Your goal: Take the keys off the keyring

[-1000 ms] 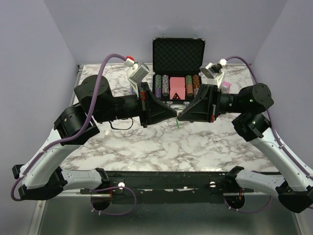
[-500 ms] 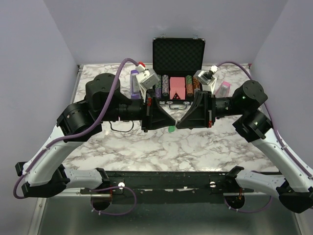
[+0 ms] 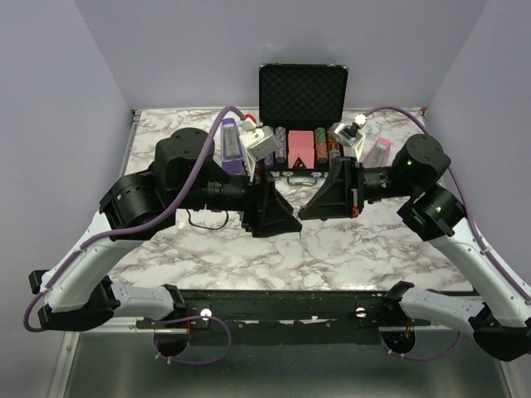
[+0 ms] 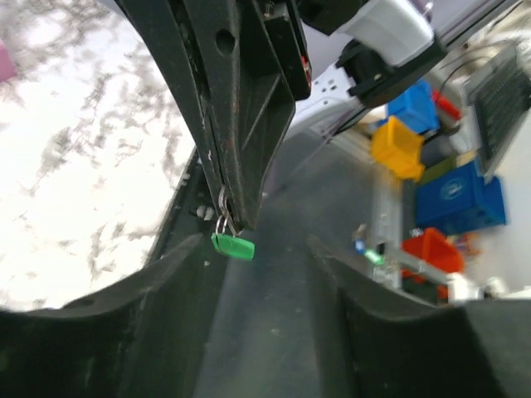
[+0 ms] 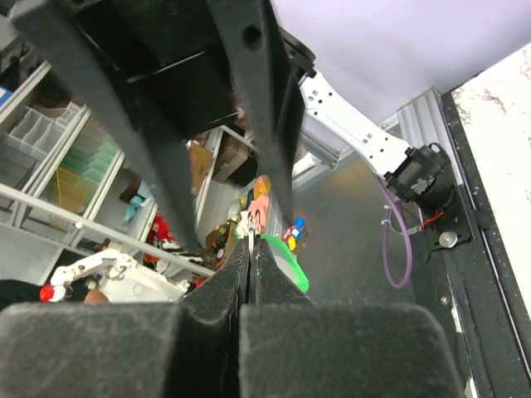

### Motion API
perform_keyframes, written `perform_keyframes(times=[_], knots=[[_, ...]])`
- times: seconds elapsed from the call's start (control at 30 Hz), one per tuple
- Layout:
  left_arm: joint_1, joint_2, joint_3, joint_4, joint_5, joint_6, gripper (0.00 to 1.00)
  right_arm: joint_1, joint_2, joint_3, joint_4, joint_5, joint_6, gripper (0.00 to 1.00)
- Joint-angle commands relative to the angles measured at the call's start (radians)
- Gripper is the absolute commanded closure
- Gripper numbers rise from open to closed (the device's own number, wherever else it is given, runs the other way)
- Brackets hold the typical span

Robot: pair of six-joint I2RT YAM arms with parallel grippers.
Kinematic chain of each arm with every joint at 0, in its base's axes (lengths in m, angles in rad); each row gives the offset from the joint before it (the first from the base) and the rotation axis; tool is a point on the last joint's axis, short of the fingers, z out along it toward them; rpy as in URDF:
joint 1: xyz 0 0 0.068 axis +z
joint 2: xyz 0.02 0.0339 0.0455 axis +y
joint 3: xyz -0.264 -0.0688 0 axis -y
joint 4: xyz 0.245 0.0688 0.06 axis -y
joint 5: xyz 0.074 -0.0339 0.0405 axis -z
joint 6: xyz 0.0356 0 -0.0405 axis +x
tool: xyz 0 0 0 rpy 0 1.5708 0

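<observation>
The keyring's green tag [image 4: 233, 245] hangs on thin metal rings from the tip of my right gripper [image 4: 226, 217], above the table's front part. In the right wrist view the right gripper [image 5: 251, 242] is shut on a thin silver metal piece of the keyring, with the green tag [image 5: 288, 264] just past the fingertips. I cannot tell keys apart from the rings. My left gripper [image 4: 257, 278] stands open just beside the tag, with nothing between its fingers. From above, the left gripper [image 3: 290, 225] and right gripper [image 3: 301, 212] nearly meet mid-table.
An open black poker-chip case [image 3: 303, 91] stands at the back centre. A purple metronome-shaped object [image 3: 231, 149] is to its left and a pink object [image 3: 379, 152] to its right. A black cable [image 3: 207, 217] lies under the left arm.
My left gripper has opened, let go of the keyring and dropped slightly toward the table. The right gripper stays shut on the keyring; both arms moved down a little.
</observation>
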Motion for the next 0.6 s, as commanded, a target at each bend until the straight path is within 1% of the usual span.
perform_keyframes(times=[0.0, 0.03, 0.1, 0.17, 0.23, 0.3, 0.37, 0.43, 0.57], knots=[[-0.013, -0.022, 0.049, -0.014, -0.107, -0.035, 0.13, -0.004, -0.022, 0.021, -0.036, 0.054, -0.023, 0.99], [-0.013, -0.025, 0.066, -0.018, -0.137, -0.04, 0.01, -0.004, -0.027, 0.019, -0.041, 0.066, -0.024, 0.99], [-0.011, -0.026, 0.111, -0.046, -0.228, -0.049, 0.01, -0.004, -0.032, 0.016, -0.047, 0.087, -0.023, 0.99], [-0.008, -0.057, 0.114, -0.032, -0.312, -0.067, 0.01, -0.005, -0.036, 0.015, -0.055, 0.117, -0.023, 0.99], [-0.004, -0.115, 0.061, 0.033, -0.369, -0.09, 0.01, -0.004, -0.041, 0.012, -0.059, 0.167, -0.015, 0.99], [-0.002, -0.176, -0.038, 0.133, -0.407, -0.112, 0.01, -0.004, -0.044, 0.009, -0.064, 0.245, 0.002, 0.99], [0.001, -0.221, -0.12, 0.196, -0.457, -0.137, 0.01, -0.004, -0.047, -0.013, -0.012, 0.275, 0.036, 0.99], [0.002, -0.247, -0.17, 0.226, -0.46, -0.146, 0.01, -0.004, -0.05, -0.056, 0.075, 0.296, 0.092, 0.99], [0.009, -0.269, -0.196, 0.218, -0.529, -0.112, 0.01, -0.004, 0.008, -0.097, 0.255, 0.273, 0.21, 0.99]])
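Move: The keyring is already held at the right fingertips, about 1 cm to the left of that hand point and level with it. Its green tag hangs roughly 2 cm back, 1 cm left and 3 cm below. From the left hand, whose fingers are already parting, the ring lies some 3 cm right and 1 cm ahead, the tag about 3 cm right, 1 cm back and 2 cm lower. The keyring stays pinched in the shut right fingers, which carry it about 3.5 cm forward while that wrist turns some 15 degrees clockwise. The left hand clears away from it, opening from half to fully wide, first up and forward, then mostly left, about 7 cm left and 5 cm up in all, swinging roughly 25 degrees counter-clockwise. ##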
